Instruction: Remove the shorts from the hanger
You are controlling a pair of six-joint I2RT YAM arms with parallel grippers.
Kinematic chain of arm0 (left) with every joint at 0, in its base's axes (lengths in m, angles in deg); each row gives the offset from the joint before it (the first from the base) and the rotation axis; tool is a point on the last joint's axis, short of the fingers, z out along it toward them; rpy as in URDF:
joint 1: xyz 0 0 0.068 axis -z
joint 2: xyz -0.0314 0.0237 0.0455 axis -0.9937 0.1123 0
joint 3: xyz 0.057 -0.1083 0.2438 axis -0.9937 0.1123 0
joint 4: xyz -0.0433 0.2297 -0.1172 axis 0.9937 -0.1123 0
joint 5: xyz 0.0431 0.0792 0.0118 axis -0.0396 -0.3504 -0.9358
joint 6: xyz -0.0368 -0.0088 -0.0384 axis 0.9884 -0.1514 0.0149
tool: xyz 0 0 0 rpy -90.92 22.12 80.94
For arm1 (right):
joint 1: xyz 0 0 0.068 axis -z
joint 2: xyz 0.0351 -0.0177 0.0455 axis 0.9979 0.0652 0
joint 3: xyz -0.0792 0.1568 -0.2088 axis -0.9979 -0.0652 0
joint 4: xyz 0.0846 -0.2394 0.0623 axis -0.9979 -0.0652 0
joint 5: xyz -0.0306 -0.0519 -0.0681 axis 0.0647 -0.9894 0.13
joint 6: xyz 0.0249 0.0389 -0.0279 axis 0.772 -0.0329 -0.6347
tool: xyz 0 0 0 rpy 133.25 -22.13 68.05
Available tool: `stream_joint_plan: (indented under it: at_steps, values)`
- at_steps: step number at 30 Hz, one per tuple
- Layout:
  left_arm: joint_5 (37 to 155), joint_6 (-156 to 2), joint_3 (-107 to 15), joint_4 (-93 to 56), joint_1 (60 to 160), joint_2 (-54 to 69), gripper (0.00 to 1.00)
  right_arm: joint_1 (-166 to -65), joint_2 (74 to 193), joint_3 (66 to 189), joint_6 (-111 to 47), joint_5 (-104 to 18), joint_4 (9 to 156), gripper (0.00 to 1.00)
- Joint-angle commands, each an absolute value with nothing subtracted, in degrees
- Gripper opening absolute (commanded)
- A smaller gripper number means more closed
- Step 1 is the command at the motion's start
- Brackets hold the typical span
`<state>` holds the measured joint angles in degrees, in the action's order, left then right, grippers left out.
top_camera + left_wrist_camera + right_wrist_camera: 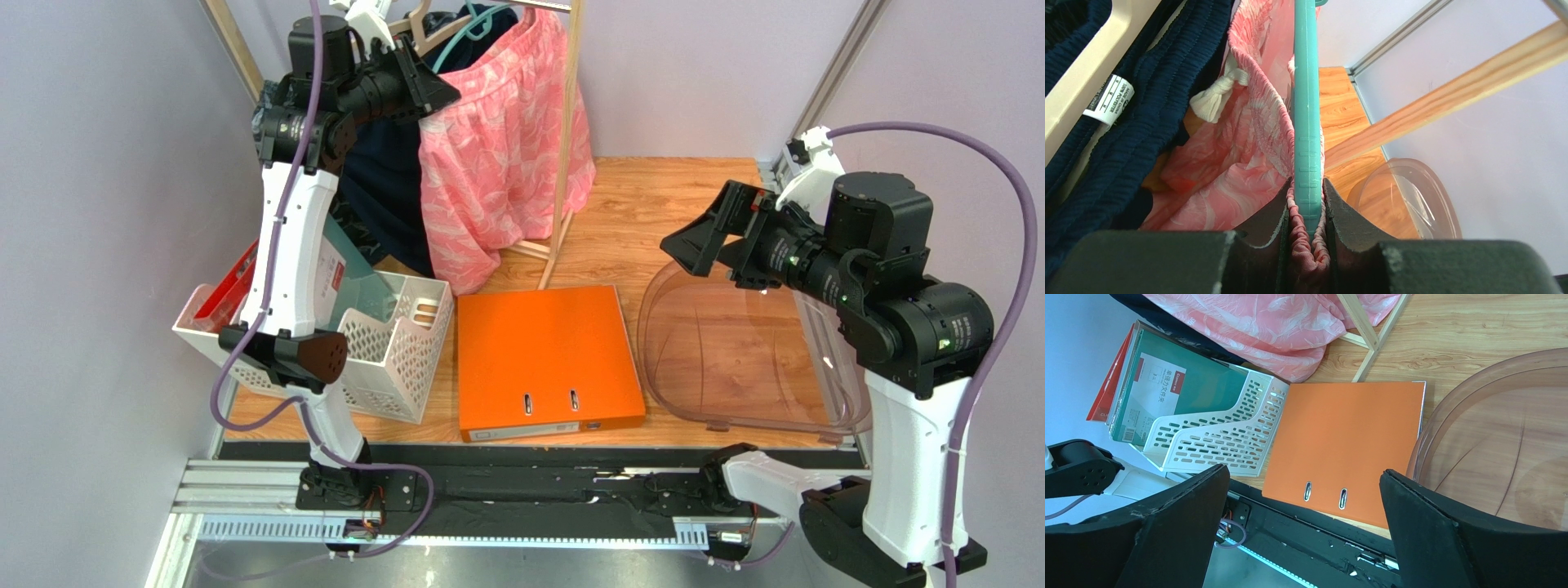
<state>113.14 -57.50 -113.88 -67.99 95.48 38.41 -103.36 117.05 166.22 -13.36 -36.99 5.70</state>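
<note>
The pink shorts with the white leafy pattern hang from the teal hanger on the rack at the back. My left gripper is raised to the shorts' left top corner. In the left wrist view the gathered waistband wraps the end of the hanger, and my left gripper is shut on both, fabric pinched on each side of the teal bar. My right gripper hovers wide open over the right side of the table, holding nothing. The shorts' hem shows at the top of the right wrist view.
Dark navy shorts hang just left of the pink ones on a pale hanger. A wooden rack post stands right of them. Below lie a white file tray, an orange binder and a clear plastic bowl.
</note>
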Motion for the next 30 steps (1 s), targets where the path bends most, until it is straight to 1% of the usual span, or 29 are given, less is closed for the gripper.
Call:
stream_joint_plan:
  at_steps: [1,6,9,13,15,22,26,30]
  values:
    - [115.0,-55.2,-117.6,-62.0,95.7,38.9,0.0,-103.2,117.6,168.1,-14.8,-36.0,2.5,1.0]
    - [115.3,-56.2,-117.4,-63.9,95.7,37.9,0.0,-103.3,118.3,168.2,-14.6,-35.3,2.5,1.0]
    - [114.1,-58.4,-117.7,-67.8,95.7,37.1,0.0,-103.3,119.1,168.6,-14.4,-34.6,2.5,1.0]
    - [109.7,-63.8,-117.2,-77.7,95.7,35.6,0.0,-103.2,119.8,169.1,-14.1,-33.1,2.6,1.0]
    - [109.6,-65.3,-115.6,-79.6,95.8,34.1,0.0,-103.3,119.8,169.0,-14.0,-32.6,2.8,1.0]
    - [114.3,-67.2,-110.9,-77.7,95.8,27.7,0.0,-103.2,119.8,167.0,-12.8,-29.7,4.5,1.0]
    - [112.9,-68.5,-107.9,-78.1,95.7,22.5,0.0,-103.3,120.9,167.0,-12.3,-28.1,6.0,1.0]
    - [110.9,-67.4,-105.6,-78.7,95.7,18.6,0.0,-103.3,122.4,169.7,-11.9,-26.0,6.2,1.0]
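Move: The left hand already pinches the near end of the green hanger with the pink shorts' waistband; the shorts' middle lies about 12 cm ahead, 10 cm right and 18 cm below. The navy shorts hang some 10 cm ahead, 5 cm left and 18 cm below. The orange folder lies about 21 cm back, 16 cm right and 44 cm down. From the right hand, the pink shorts are roughly 35 cm ahead, 22 cm left and 14 cm lower. Keeping its pinch on the green hanger's end and the gathered waistband, the left hand first edges about 1 cm forward and sinks some 4.5 cm, then draws back about 10 cm towards the robot, away from the rack, drifting roughly 3 cm left and climbing again to its starting height while the wrist rolls about 10 degrees, left side up. The right hand, still wide open and empty, eases about 2.5 cm to the left. ##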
